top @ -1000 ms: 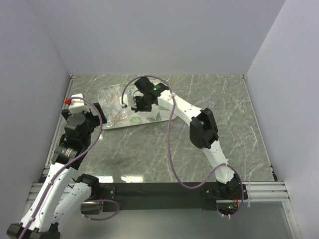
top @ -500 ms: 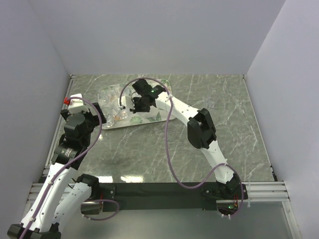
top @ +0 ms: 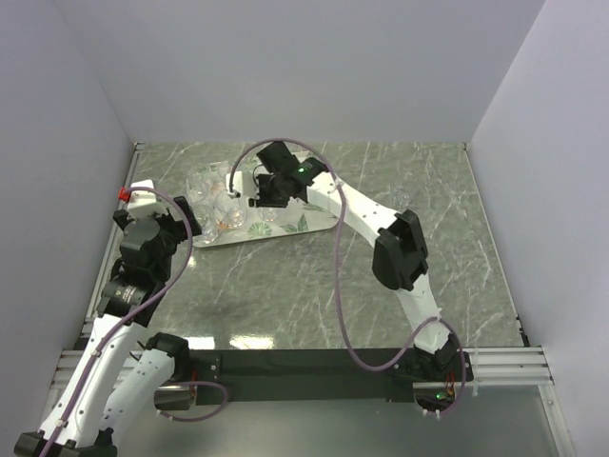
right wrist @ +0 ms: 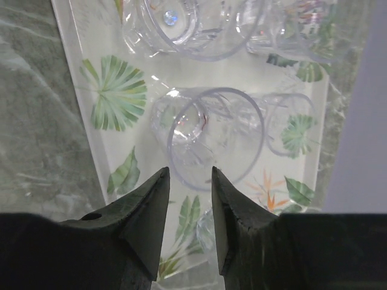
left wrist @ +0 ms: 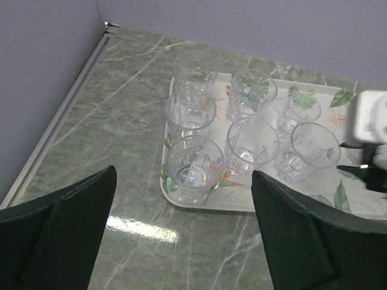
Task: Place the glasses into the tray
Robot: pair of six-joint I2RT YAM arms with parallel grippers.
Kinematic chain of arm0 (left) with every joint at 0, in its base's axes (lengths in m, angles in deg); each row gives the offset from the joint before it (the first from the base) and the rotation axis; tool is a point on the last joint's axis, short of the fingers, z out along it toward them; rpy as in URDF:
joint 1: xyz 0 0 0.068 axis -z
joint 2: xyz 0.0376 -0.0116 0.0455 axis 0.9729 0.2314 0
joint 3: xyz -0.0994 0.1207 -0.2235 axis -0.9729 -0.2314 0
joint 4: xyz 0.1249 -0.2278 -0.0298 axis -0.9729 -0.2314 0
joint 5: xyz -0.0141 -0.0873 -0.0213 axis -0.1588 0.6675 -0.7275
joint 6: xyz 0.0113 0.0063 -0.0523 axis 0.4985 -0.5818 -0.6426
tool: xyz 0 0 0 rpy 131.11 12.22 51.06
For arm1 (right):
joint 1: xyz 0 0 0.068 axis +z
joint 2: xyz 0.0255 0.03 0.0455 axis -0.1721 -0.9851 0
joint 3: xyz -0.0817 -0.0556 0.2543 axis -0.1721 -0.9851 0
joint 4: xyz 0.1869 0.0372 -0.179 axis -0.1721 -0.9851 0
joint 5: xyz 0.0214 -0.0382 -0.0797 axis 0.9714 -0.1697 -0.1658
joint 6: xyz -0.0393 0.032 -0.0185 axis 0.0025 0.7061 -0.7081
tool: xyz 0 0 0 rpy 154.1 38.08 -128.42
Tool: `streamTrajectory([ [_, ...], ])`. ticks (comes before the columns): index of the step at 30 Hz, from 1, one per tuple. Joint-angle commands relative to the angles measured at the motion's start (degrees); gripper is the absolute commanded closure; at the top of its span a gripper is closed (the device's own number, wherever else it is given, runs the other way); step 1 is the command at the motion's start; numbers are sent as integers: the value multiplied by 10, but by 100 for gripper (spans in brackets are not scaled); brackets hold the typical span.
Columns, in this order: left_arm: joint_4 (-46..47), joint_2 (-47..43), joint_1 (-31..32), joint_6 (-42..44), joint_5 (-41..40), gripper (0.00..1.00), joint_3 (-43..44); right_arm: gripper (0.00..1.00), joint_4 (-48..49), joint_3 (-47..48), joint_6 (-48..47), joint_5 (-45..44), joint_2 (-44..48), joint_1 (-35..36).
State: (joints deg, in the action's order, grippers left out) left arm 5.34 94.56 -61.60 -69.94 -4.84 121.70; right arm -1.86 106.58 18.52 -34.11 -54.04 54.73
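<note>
The leaf-print tray [top: 300, 225] lies at the table's back left with several clear glasses [left wrist: 192, 163] standing upright on it. My right gripper [top: 259, 200] hangs over the tray. In the right wrist view its jaws [right wrist: 188, 175] are apart, just above the near rim of one upright glass [right wrist: 214, 136], and grip nothing. Another glass [top: 400, 198] stands on the bare table to the right of the tray. Near the tray's left end my left gripper [top: 188, 224] is wide open and empty, its fingers [left wrist: 66, 223] framing the tray's near corner [left wrist: 242, 202].
The side wall and a metal rail [left wrist: 66, 115] run close along the left of the tray. My right arm [top: 395, 248] reaches diagonally across the middle of the marble table, its purple cable [top: 333, 286] looping above the table.
My right gripper's jaws have parted, leaving the glass standing on the tray, and its arm has shifted slightly. The left arm has barely moved.
</note>
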Motion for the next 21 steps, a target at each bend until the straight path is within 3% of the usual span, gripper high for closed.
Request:
streamTrajectory([
  [1, 22, -13, -3, 5, -1, 0, -7, 59, 21, -21, 24, -7, 97, 4],
  [11, 23, -23, -3, 3, 4, 1, -7, 59, 21, -176, 94, 12, 241, -46],
  [21, 27, -30, -3, 2, 13, 1, -8, 58, 53, -296, 201, 76, 328, -225],
])
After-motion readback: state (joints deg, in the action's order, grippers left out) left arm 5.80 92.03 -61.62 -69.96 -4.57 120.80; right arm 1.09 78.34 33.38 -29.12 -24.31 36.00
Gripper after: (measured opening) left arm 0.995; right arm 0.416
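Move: The last glass still on the table stands about 34 cm to the right of my right hand, 5 cm farther out and 10 cm below. The glass I've just released in the tray lies under my fingers, some 4 cm left and 1 cm ahead; the tray's right-hand glass is about 13 cm right and 5 cm ahead, the small glass 9 cm ahead and 4 cm left. From my left hand the last glass is about 59 cm right, 18 cm ahead, 23 cm below. With my right hand I lift on away from the released glass, about 10 cm up and a few centimetres back, then sweep right past the tray's right-hand glass towards the last glass, nearly 19 cm in all. I sink some 3 cm and come forward again during the sweep, turning the wrist roughly 25 degrees clockwise and keeping the fingers partly open, touching nothing at the end. ##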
